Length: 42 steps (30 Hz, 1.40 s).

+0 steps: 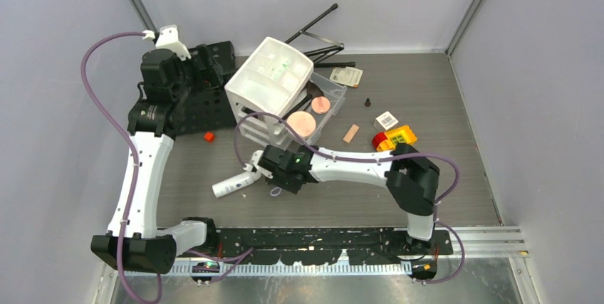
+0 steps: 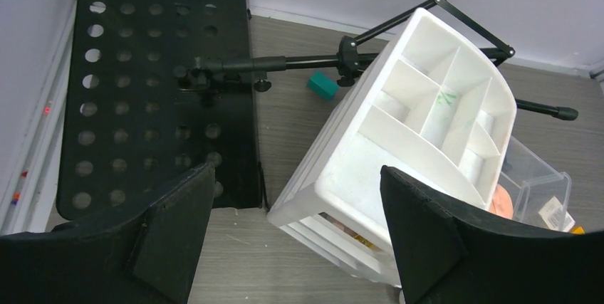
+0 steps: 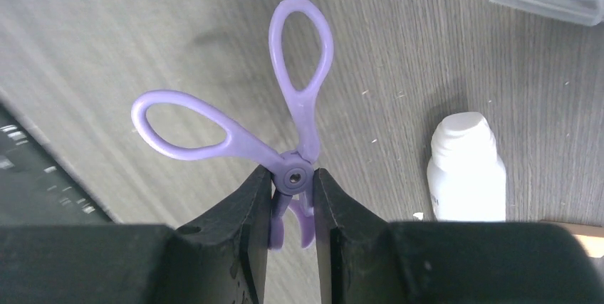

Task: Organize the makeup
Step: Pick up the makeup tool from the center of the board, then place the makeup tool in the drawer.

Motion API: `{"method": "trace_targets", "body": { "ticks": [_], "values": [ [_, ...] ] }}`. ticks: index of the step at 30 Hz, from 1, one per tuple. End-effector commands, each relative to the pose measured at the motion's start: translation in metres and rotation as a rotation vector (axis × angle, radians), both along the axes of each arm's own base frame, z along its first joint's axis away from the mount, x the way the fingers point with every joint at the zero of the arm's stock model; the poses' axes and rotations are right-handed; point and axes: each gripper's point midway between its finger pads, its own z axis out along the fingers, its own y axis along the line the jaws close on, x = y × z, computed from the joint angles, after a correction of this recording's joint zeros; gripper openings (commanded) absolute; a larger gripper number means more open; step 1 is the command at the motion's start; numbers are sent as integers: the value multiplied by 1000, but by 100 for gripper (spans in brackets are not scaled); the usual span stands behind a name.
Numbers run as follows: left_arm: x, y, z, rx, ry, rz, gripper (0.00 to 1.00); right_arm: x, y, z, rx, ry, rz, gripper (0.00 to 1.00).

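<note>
My right gripper (image 3: 292,197) is shut on a purple scissor-shaped makeup tool (image 3: 303,112), pinching it at its pivot just above the table, its two finger loops pointing away. A white bottle (image 3: 466,172) lies right beside it; in the top view it lies (image 1: 235,184) left of the gripper (image 1: 283,177). The white organizer (image 1: 269,76) stands tilted at the back, with two round peach compacts (image 1: 301,124) in the clear drawers beside it. My left gripper (image 2: 295,229) hangs open above the black perforated plate, holding nothing.
A black perforated plate (image 1: 206,97) and a folded black stand (image 2: 299,63) lie at the back left, a teal block (image 2: 323,85) beside them. A tan block (image 1: 351,133), a red-and-yellow block (image 1: 394,137), a small labelled box (image 1: 386,119) and a card (image 1: 346,76) lie right of the drawers.
</note>
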Motion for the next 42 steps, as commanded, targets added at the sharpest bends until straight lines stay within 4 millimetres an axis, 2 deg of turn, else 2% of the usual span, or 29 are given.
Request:
{"method": "trace_targets", "body": {
  "ticks": [1, 6, 9, 12, 16, 19, 26, 34, 39, 42],
  "values": [
    [-3, 13, 15, 31, -70, 63, 88, -20, 26, 78, 228, 11, 41, 28],
    [-6, 19, 18, 37, -88, 96, 88, -22, 32, 145, 419, -20, 19, 29],
    [-7, 19, 19, 35, -88, 95, 88, -10, 30, 180, 514, -55, -29, 29],
    [-6, 18, 17, 34, -82, 91, 88, 15, 19, 211, 587, -105, -99, 29],
    [-5, 17, 16, 30, -81, 84, 88, 66, -7, 232, 619, -192, -291, 28],
    [-5, 16, 16, 27, -81, 80, 88, 96, -26, 231, 575, -264, -394, 28],
    [-5, 13, 14, 21, -76, 66, 89, 155, -61, 215, 401, -397, -579, 26],
    [-4, 13, 14, 19, -76, 66, 89, 174, -73, 188, 302, -397, -641, 24],
    [-3, 12, 11, 15, -72, 62, 89, 180, -77, 180, 289, -386, -660, 25],
    [-3, 11, 11, 15, -70, 59, 89, 181, -76, 177, 285, -379, -660, 31]
  ]
}}
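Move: The right hand already holds the purple scissors just clear of the table. The organizer's open clear drawer lies some 19 cm ahead and 9 cm to its right, a few centimetres higher; the large powder puff in it is about 15 cm ahead and 5 cm right, the small puff 20 cm ahead and 10 cm right. The white bottle lies 12 cm left, about level. From the left hand the drawer is about 25 cm right, 1 cm ahead and 28 cm below. Up first and fast, about 20 cm and barely drifting back, the right hand carries the scissors clear of the drawer's height, then swings forward and somewhat right over the open drawer, ending roughly 17 cm farther out, and sinks about 5 cm over it, slowing. Its wrist turns some 35 degrees clockwise and tilts; the fingers keep their pinch near the scissors' pivot. ##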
